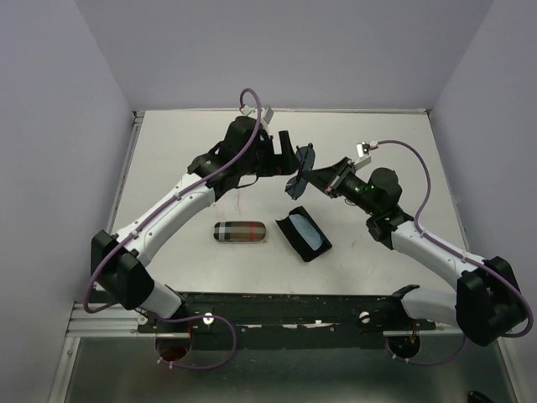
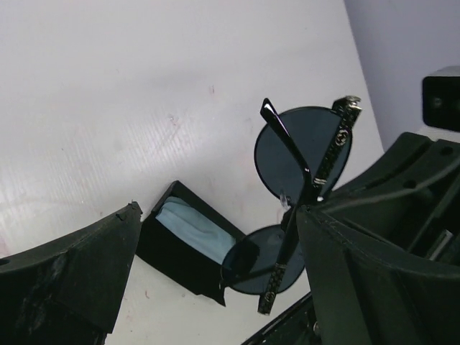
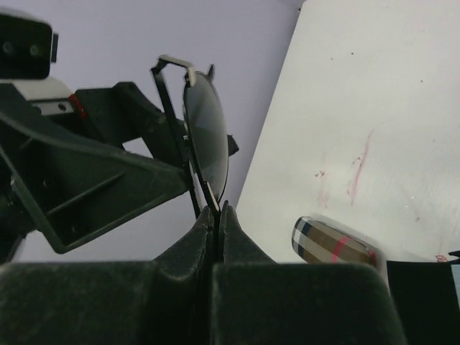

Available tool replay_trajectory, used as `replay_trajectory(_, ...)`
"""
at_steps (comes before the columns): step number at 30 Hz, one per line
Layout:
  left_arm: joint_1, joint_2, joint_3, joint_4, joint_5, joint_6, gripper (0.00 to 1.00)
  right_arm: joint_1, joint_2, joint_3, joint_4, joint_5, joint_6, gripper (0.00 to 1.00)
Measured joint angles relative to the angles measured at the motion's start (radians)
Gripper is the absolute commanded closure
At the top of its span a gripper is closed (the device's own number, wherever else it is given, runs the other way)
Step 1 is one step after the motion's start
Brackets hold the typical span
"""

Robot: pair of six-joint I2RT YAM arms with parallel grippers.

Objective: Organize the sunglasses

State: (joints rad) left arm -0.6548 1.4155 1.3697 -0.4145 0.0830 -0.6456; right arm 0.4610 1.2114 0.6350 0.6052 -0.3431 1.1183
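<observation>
The black-framed sunglasses (image 1: 302,166) with dark round lenses hang in the air above the table, temples folded. My right gripper (image 1: 317,176) is shut on the middle of the sunglasses, between the lenses; in the right wrist view its closed tips (image 3: 215,210) pinch the middle of the sunglasses (image 3: 207,133). My left gripper (image 1: 288,154) is wide open right beside them. In the left wrist view the sunglasses (image 2: 302,154) sit against its right finger (image 2: 359,273), and its left finger (image 2: 65,280) is far off. Whether that finger touches the frame I cannot tell.
A plain black case (image 1: 304,234) lies open below the glasses with a light blue cloth (image 2: 192,228) inside. A plaid tan-and-black case (image 1: 239,232) lies shut to its left, also in the right wrist view (image 3: 330,243). Walls enclose the table (image 1: 185,151).
</observation>
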Motion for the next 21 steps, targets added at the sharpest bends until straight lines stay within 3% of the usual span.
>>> replay_trajectory(5, 0.0, 0.153, 0.111, -0.072, 0.025, 0.018, 0.02, -0.013, -0.011, -0.005, -0.085, -0.016, -0.084, 0.99)
replay_trajectory(11, -0.002, 0.15, 0.041, -0.088, 0.042, 0.016, 0.01, -0.005, -0.066, 0.01, -0.32, 0.034, -0.245, 0.99)
replay_trajectory(17, -0.002, -0.091, -0.266, -0.014, 0.045, -0.018, 0.01, 0.025, -0.067, 0.051, -0.52, 0.101, -0.389, 0.99)
replay_trajectory(21, -0.002, -0.261, -0.428, 0.024, 0.039, -0.049, 0.01, 0.148, -0.022, 0.099, -0.668, 0.25, -0.454, 0.99)
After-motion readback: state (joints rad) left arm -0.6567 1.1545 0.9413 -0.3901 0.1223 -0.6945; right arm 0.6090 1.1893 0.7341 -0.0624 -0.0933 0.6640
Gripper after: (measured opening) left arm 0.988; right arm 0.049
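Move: Under the right hand, which still holds the sunglasses, the open black case with the blue cloth lies about 22 cm down, some 4 cm back and 1 cm to its right. The plaid case lies about 17 cm to that hand's left, level with the black one. From the empty left hand the black case is roughly 5 cm back, 3 cm right and 23 cm down. Sinking about 11 cm towards the open black case, the right hand also draws back some 3 cm and rolls its left side down roughly 35 degrees, so its near-level fingers tip downward with the sunglasses still pinched. The left hand, fingers staying wide open, first dips with a slight forward reach, then backs off down and to the left towards the plaid case. ##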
